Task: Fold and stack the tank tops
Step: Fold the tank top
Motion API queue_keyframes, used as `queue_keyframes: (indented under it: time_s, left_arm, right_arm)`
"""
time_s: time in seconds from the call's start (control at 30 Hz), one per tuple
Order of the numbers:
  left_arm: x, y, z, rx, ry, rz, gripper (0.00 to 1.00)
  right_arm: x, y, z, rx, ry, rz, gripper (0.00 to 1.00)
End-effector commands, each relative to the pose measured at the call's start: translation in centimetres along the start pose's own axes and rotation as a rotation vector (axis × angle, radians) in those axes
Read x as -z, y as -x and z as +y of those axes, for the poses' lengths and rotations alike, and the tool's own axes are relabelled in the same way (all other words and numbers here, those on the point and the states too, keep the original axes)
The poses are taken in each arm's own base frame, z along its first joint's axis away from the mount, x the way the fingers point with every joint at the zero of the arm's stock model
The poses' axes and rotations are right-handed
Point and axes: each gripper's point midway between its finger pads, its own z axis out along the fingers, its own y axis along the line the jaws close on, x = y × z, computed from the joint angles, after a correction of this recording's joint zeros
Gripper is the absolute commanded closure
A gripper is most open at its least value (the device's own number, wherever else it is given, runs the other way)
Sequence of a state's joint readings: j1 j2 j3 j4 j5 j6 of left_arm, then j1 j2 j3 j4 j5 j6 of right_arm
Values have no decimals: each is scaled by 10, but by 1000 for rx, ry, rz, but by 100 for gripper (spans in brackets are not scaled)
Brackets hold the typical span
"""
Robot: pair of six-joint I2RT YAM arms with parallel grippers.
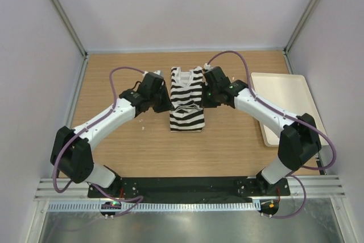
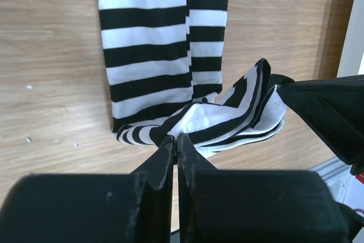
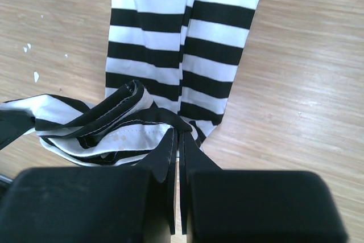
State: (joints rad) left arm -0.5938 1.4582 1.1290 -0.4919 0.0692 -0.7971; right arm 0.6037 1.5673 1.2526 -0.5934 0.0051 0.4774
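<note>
One black-and-white striped tank top [image 1: 186, 119] lies folded lengthwise into a narrow strip in the middle of the wooden table, its neck end toward the back. My left gripper [image 1: 168, 105] is shut on a bunched, lifted part of the cloth [image 2: 227, 115] at the strip's left edge, jaws together [image 2: 176, 139]. From the other side, my right gripper [image 1: 205, 101] pinches the same raised bunch [image 3: 108, 123] with jaws together [image 3: 181, 135]. The bunch hangs between the two grippers, above the flat striped strip [image 3: 182, 44].
A plain white rectangular tray [image 1: 284, 101] sits at the table's right side, near the right arm's elbow. Small white specks [image 2: 28, 86] dot the wood to the left. Grey walls close in the back and sides.
</note>
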Motion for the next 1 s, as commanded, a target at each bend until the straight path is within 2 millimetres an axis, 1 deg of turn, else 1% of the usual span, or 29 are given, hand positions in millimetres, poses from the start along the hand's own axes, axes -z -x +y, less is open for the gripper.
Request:
queue_keyframes:
  time_s: [0.0, 0.1, 0.13, 0.2, 0.23, 0.27, 0.4, 0.47, 0.5, 0.57, 0.67, 0.8, 0.87, 0.9, 0.93, 0.97]
  left_arm:
    - [2, 21, -8, -24, -22, -35, 100]
    - [-7, 28, -4, -20, -8, -33, 100]
    - [-14, 27, -1, -18, 1, -23, 100]
    - [-18, 33, -3, -15, -9, -25, 100]
    - [-25, 32, -3, -13, -11, -12, 100]
    - [-26, 36, -5, -13, -17, -17, 100]
    - [-38, 45, -3, -6, -13, -12, 100]
    - [-46, 48, -2, -2, -9, -4, 100]
    - [-48, 51, -1, 2, -10, -6, 100]
    - [-54, 53, 0, 8, -14, 5, 100]
    - [-57, 60, -1, 12, -18, 0, 100]
    - [-68, 69, 5, 28, -8, -5, 100]
    - [-72, 72, 2, 31, -21, -2, 100]
    - [-80, 72, 6, 37, -14, 6, 100]
    - [-83, 76, 4, 40, -22, 3, 100]
    - [-87, 78, 5, 43, -24, 5, 100]
  right_arm:
    - [1, 24, 7, 14, 33, -36, 99]
    - [-5, 32, 3, 12, 25, -37, 98]
    - [-6, 35, 1, 6, 22, -39, 99]
    - [-13, 39, -2, 3, 12, -32, 98]
    - [-15, 38, -4, 3, 6, -24, 98]
    - [-16, 42, -4, 2, 6, -27, 99]
    - [-28, 48, -13, -14, -17, -21, 99]
    - [-29, 51, -15, -19, -18, -22, 98]
    - [-33, 53, -19, -26, -26, -19, 99]
    - [-35, 57, -19, -31, -26, -21, 99]
    - [-40, 62, -22, -36, -32, -23, 98]
    - [-48, 71, -27, -48, -42, -26, 98]
    - [-57, 74, -30, -54, -52, -21, 98]
    - [-60, 75, -32, -58, -54, -20, 98]
    - [-62, 81, -33, -67, -52, -32, 98]
    - [-71, 79, -38, -74, -63, -17, 97]
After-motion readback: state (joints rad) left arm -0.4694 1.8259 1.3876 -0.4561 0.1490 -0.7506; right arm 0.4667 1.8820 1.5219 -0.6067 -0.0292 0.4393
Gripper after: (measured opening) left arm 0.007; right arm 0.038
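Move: Both hands still grip the corners of the tank top's hem, about 9 cm above the table. From the left hand, the shoulder end they are folding towards lies some 26 cm ahead and 6 cm to the right; from the right hand it is also about 26 cm ahead, but 6 cm to the left. The fold's near edge trails roughly 5 cm behind both hands, midway between them. The white tray is about 34 cm right of the right hand and 6 cm farther out. Side by side, with fingers staying shut on the hem corners, both hands carry the hem forward over the tank top's body towards its shoulder end, each going about 9 cm while sinking 3 to 4 cm closer to the cloth. The pace is steady and the hem stays stretched across between the grippers, the left wrist tipping slightly farther down and the right turning about 5 degrees clockwise. ##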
